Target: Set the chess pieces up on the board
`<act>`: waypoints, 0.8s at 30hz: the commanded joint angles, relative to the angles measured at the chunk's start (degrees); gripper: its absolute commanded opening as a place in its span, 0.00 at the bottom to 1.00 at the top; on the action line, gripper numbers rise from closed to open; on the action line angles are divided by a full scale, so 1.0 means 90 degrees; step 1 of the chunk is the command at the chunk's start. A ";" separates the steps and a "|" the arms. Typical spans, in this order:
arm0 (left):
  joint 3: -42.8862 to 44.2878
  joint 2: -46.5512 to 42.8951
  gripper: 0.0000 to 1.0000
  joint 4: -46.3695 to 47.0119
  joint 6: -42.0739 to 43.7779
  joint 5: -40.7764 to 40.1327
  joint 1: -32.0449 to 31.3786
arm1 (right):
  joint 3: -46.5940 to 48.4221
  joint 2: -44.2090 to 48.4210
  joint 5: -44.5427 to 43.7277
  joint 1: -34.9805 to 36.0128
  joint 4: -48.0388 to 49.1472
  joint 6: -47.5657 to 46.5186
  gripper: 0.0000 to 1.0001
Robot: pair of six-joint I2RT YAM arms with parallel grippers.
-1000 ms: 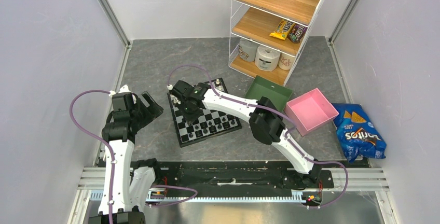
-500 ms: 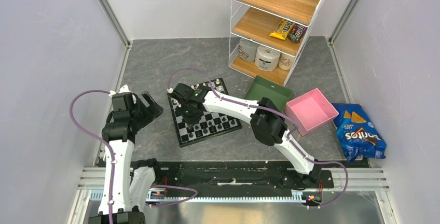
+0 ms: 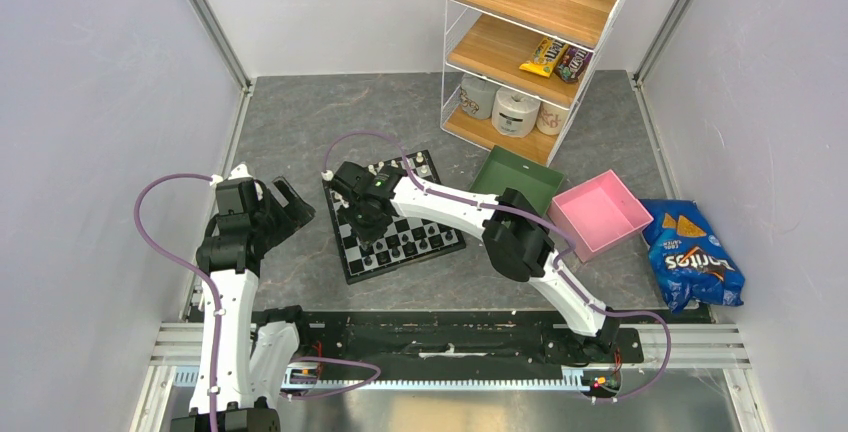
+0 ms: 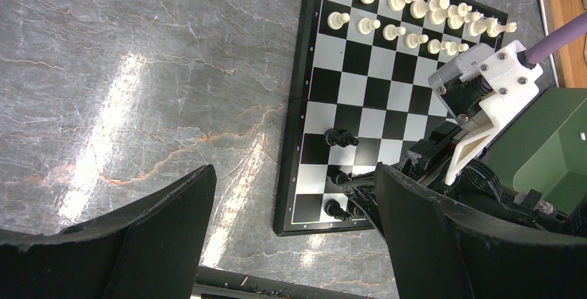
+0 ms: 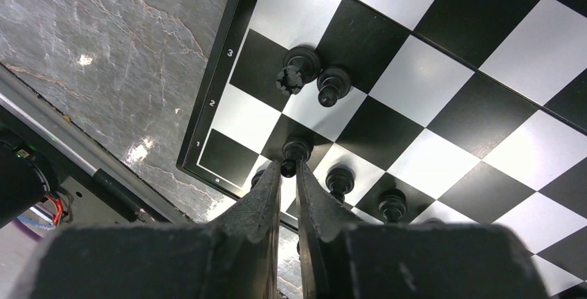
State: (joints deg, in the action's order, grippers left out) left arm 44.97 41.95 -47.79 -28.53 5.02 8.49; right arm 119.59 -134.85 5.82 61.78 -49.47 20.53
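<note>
The board (image 3: pixel 350 258) lies tilted at the table's middle. Cream-white chess pieces (image 4: pixel 415 19) fill its two far rows. Black ones stand along its near side. My right gripper (image 5: pixel 291 164) hangs low over the board's near-left corner, shut on nothing, its tips just short of a black pawn (image 5: pixel 296 149) that stands in the second row. More black pawns (image 5: pixel 339 178) stand beside it, and two black pieces (image 5: pixel 302 65) sit close together a row further in. My left gripper (image 4: pixel 292 174) is open and holds nothing, above the grey table left of the board (image 4: pixel 360 81).
A green tray (image 3: pixel 520 178) and a pink tray (image 3: pixel 600 214) sit right of the board. A wire shelf rack (image 3: pixel 530 42) stands at the back, a blue chips bag (image 3: pixel 692 258) at far right. The right arm stretches across the board.
The right gripper has shifted a little toward the board's near edge, still shut. The left arm has not moved.
</note>
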 commanded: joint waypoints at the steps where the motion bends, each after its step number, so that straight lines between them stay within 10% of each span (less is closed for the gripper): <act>1: 0.0019 -0.0018 0.91 0.0234 -0.0114 0.0058 -0.0005 | -0.0073 0.0344 0.0086 0.0069 0.0067 0.0016 0.20; 24: 0.0020 -0.0044 0.91 0.0224 -0.0115 0.0030 -0.0005 | 0.0861 0.0169 -0.0372 0.0022 -0.0006 -0.0135 0.42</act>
State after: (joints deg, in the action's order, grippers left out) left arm 44.97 41.95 -47.79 -28.53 4.99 8.49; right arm 123.04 -134.85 4.05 62.08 -49.93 20.32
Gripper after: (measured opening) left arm 0.914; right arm 0.418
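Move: The black pawn on its second-row square is already between the right fingertips, pinched near its head, its middle about 1 cm below the hand point. The next black pawn stands about 3 cm to the right and 1 cm farther out; a back-row piece is roughly 3 cm back and 1 cm right. The misplaced rook stands about 4 cm ahead and 2 cm left. From the left hand, the pinched pawn is some 13 cm right, about level forward and 12 cm below. The black pawn is let go on its square: the right fingers spread from a narrow pinch to somewhat under half open while the hand stays almost in place. The hand then lifts off the pawn by about 2 cm, drifting around 1 cm left and slightly forward, with the fingers staying parted and still pointing steeply down. ##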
